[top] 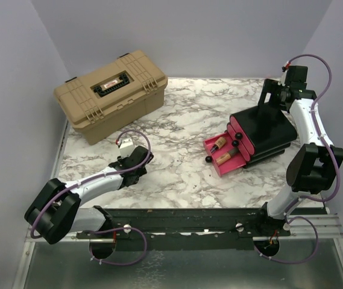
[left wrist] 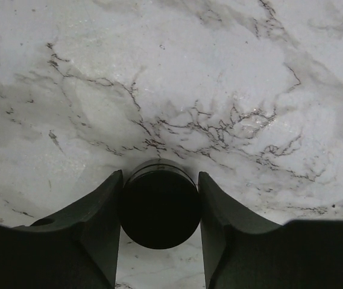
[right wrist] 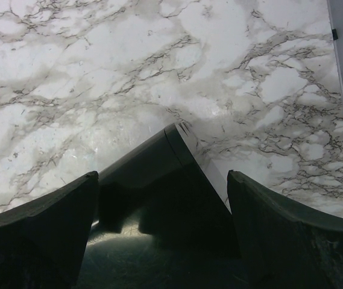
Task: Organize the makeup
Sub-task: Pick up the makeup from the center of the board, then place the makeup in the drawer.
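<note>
My left gripper (top: 147,158) is low over the marble table, left of centre. In the left wrist view it (left wrist: 160,188) is shut on a tiny black round jar (left wrist: 160,211), with both fingers against its sides. The jar is hidden in the top view. Two tan makeup bottles (top: 218,143) (top: 226,158) lie in the open pink drawer (top: 230,165) of the black box (top: 267,129). My right gripper (top: 266,102) is at the box's back corner. In the right wrist view it (right wrist: 162,180) is open, its fingers either side of the box's corner (right wrist: 153,159).
A closed tan toolbox (top: 111,93) stands at the back left. The black box has stacked pink drawers with black knobs (top: 208,159). Grey walls close in the table on three sides. A black rail (top: 183,218) runs along the near edge.
</note>
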`<state>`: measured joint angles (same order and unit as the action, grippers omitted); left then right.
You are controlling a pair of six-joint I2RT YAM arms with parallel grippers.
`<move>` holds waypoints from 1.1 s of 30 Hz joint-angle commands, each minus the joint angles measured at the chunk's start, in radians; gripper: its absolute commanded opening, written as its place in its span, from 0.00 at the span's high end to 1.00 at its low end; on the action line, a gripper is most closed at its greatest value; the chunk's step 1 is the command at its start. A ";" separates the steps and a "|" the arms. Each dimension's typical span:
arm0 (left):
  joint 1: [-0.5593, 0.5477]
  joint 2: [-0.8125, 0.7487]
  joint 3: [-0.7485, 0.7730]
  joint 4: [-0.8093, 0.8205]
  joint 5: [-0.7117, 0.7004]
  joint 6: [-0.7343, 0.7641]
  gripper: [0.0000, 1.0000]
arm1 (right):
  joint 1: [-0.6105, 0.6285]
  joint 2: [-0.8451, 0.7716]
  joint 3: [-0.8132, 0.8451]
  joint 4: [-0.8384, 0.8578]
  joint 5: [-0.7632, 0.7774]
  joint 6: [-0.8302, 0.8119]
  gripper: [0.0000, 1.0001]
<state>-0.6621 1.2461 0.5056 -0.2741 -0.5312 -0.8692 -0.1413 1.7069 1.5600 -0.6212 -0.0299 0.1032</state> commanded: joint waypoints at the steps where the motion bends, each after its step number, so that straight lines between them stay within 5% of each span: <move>1: 0.004 0.026 0.067 0.042 0.080 0.104 0.71 | 0.000 -0.027 -0.009 0.001 -0.045 -0.001 0.08; 10: -0.055 0.176 0.297 0.206 0.311 0.259 0.77 | 0.000 -0.039 -0.025 0.007 -0.066 0.009 0.08; 15: -0.122 0.314 0.429 0.436 0.570 0.269 0.78 | -0.001 -0.041 -0.032 0.009 -0.075 0.011 0.08; 21: -0.245 0.537 0.677 0.480 0.697 0.341 0.78 | 0.000 -0.046 -0.041 0.013 -0.091 0.014 0.08; 33: -0.346 0.756 0.845 0.487 0.717 0.312 0.79 | 0.000 -0.059 -0.043 0.010 -0.092 0.010 0.08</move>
<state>-0.9871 1.9728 1.3144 0.1894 0.1719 -0.5564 -0.1509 1.6859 1.5303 -0.5911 -0.0616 0.1032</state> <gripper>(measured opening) 0.479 0.918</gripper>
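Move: The left hand is already closed on the small black makeup jar, low at the table. The open pink drawer it is headed for has its middle about 41 cm to the right and 7 cm ahead, at nearly the same height. In the drawer the foundation bottle lies about at that middle; the BB cream lies some 5 cm farther out and 4 cm left of it. From the right hand, the drawer is about 16 cm back, 17 cm left and 17 cm below. Sweeping right across the table, the left hand carries the pinched black jar about 38 cm to the near, left-hand corner of the open drawer. It rises some 11 cm on the way and bows forward, then eases back and sinks a little towards the drawer. The wrist swings clockwise by roughly 60 degrees with the hand's left side dipping, and the fingers keep their hold. ##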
